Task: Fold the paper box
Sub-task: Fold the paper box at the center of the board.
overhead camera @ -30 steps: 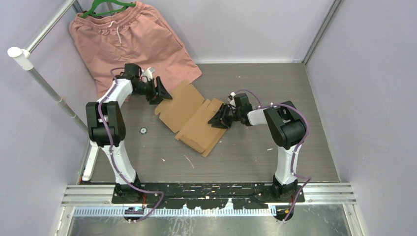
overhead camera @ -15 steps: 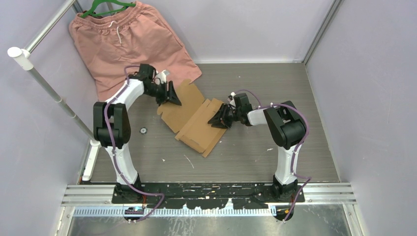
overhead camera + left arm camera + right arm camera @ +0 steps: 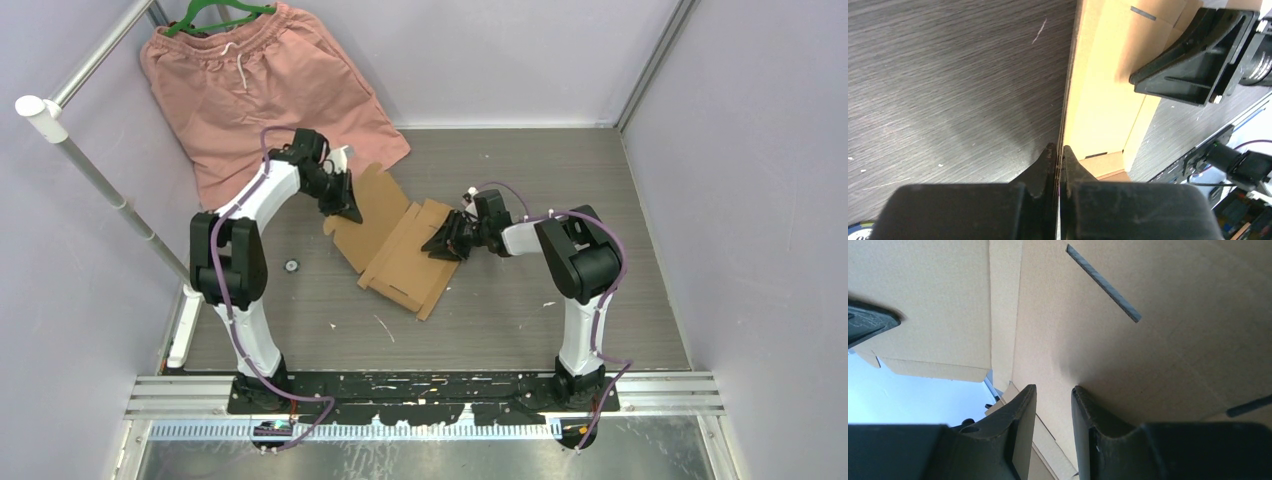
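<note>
The paper box [image 3: 395,245] is a flat brown die-cut cardboard sheet lying mid-table, its far-left flap tilted up. My left gripper [image 3: 345,205] is at that flap; in the left wrist view its jaws [image 3: 1058,150] are shut on the thin cardboard edge [image 3: 1070,90]. My right gripper [image 3: 440,243] sits at the sheet's right side, also seen from the left wrist [image 3: 1188,65]. In the right wrist view its fingers [image 3: 1054,390] stand apart, tips close against the cardboard [image 3: 1148,340], with nothing clamped between them.
Salmon-pink shorts [image 3: 260,80] on a green hanger lie at the back left, just behind the left arm. A metal rail [image 3: 90,170] runs along the left wall. A small round item [image 3: 291,265] rests on the dark table [image 3: 560,180].
My left gripper has moved right onto the sheet's far-left flap and shut on its edge. The sheet has shifted slightly. The right arm has stayed put.
</note>
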Motion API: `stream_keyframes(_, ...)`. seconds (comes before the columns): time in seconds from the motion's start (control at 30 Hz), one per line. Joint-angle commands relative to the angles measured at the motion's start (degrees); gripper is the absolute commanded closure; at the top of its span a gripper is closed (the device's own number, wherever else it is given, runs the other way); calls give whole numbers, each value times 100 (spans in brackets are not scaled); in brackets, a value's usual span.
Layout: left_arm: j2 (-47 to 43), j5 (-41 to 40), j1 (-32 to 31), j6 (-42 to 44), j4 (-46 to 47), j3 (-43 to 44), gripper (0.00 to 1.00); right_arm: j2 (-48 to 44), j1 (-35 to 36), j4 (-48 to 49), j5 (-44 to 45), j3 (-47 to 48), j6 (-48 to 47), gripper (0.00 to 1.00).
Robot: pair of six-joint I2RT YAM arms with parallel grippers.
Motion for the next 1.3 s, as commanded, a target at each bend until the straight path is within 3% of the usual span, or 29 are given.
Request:
stream_keyframes(0.0,-372,-315,24,230,-208,356,100,337,35,-566,724,-137,-253,61)
stream_keyframes(0.27,-884,-1141,-311,452,-313,646,100,96,41,-205,556,-193,-110,59)
stream_keyframes(0.7,-1203,-3492,-1418,1139,-1081,1708,100,-953,68,-144,402,-338,-46,55)
stream_keyframes(1.13,-812,-4908,-2487,1837,-1594,2385,99,-942,66,162,534,-451,98,56)
stream_keyframes(1.27,-654,-5282,-2739,1957,-1708,2627,99,-778,65,582,540,-443,381,60)
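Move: The paper box's flat base panel lies about 11 cm to the right of the left hand, 7 cm nearer the robot and 10 cm below; the left fingers already pinch the raised lid's outer edge, with the lid's middle some 4 cm to their right, 1 cm back and 4 cm below. From the right hand the base panel's middle is about 4 cm left, 1 cm back and 2 cm down, and the lid's middle 12 cm left, 7 cm forward and 3 cm above. The box is hoisted by its lid edge, which the left fingers keep pinched shut as the left hand climbs about 14 cm, slowly at first and then quickly. Its wrist turns some 50 degrees, so the fingers go from pointing right and down to forward and down. The right fingers, resting on the base panel, come free and rise about 2 cm, staying part open. ##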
